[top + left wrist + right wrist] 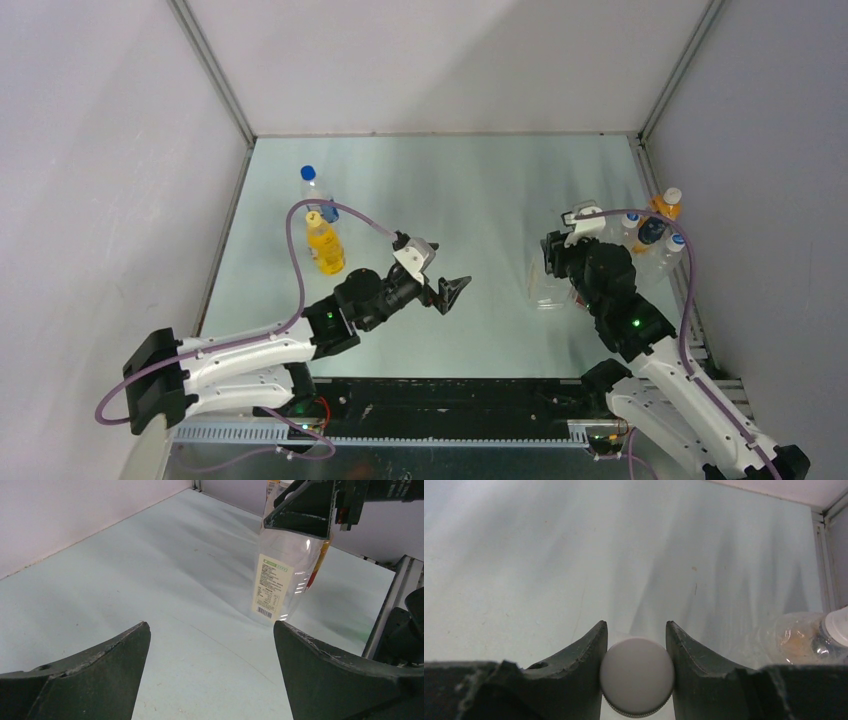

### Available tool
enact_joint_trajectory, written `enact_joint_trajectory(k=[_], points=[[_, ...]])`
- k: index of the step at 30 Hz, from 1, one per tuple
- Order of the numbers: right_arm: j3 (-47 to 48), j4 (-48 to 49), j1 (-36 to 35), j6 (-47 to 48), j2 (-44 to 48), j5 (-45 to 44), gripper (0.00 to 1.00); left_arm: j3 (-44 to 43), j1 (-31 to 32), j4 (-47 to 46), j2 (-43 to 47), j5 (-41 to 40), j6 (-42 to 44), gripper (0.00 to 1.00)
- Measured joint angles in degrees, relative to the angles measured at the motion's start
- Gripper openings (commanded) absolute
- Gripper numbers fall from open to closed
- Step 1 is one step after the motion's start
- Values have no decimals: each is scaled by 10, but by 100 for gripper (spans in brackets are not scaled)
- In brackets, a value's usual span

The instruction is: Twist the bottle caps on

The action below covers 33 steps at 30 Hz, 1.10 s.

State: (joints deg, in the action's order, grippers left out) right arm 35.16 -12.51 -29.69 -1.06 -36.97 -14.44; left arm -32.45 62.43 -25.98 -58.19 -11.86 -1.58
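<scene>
The wide clear bottle [545,290] stands right of the table's middle; in the left wrist view [280,580] it shows a white printed label. My right gripper [556,262] sits at the bottle's top and is shut on a white cap [637,676], seen from above between its fingers; the bottle's neck is hidden under it. My left gripper [452,290] is open and empty, high over the table to the left of the bottle, jaws wide apart [212,647]. The smaller bottle with a reddish-gold label [665,205] stands by the right wall with a white cap on it.
An orange-drink bottle with a yellow cap [325,245] and a blue-capped water bottle [312,188] stand at the back left. Further slim bottles [650,232] cluster by the right wall. One white-capped bottle shows at the right wrist view's edge [809,635].
</scene>
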Motion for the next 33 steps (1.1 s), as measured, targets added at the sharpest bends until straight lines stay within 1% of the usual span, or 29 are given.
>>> enact_joint_trajectory(k=[6,12,13,14,17,18,19,20,22,23,24,25,26,28,33], points=[[-17,14,11,-4,-1,-10,2,0,-1,0,0,0,0,100],[-33,23,16,-24,1,-12,10,0,-3,0,0,0,0,100],[-35,24,16,-28,2,-12,14,0,-3,0,0,0,0,100],[-36,25,16,-31,4,-14,16,0,-3,0,0,0,0,100],[-40,24,17,-37,11,-15,30,0,-3,0,0,0,0,100],[-42,24,17,-39,13,-15,33,0,-3,0,0,0,0,100],[-43,24,17,-40,16,-15,38,0,-3,0,0,0,0,100],[-43,23,17,-41,18,-15,41,0,-3,0,0,0,0,100],[-45,23,17,-41,22,-15,54,0,-4,0,0,0,0,100],[-45,21,17,-41,24,-15,57,0,-4,0,0,0,0,100],[-45,19,17,-42,26,-14,65,0,-4,0,0,0,0,100],[-45,19,17,-43,29,-14,70,0,-4,0,0,0,0,100],[-45,19,17,-45,33,-14,84,0,-4,0,1,0,0,100],[-45,19,17,-46,44,-11,98,0,-6,1,2,0,0,100],[-44,17,17,-40,79,-8,99,-1,-31,24,13,0,1,100]])
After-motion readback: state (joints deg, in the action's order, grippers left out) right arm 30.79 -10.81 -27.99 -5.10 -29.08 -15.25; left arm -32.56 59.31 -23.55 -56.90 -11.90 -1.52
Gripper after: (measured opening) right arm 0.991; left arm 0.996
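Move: My right hand already holds the clear bottle by its white cap, hanging almost on its place: the table spot lies straight beneath, about 22 cm down. The amber bottle stands some 9 cm to the right of that spot, level with it, and the nearest blue-capped bottle about 16 cm right and 11 cm ahead. From my empty left hand the spot is roughly 19 cm right, 6 cm ahead and 24 cm down. I lower the clear bottle about 2 cm with my right hand, easing some 1 cm to the right, until its base rests on the table. I hold there briefly, then open the fingers wide, let go of the cap and draw up about 2.5 cm and slightly back. At the end my open left hand starts away, 2 cm forward and left. ##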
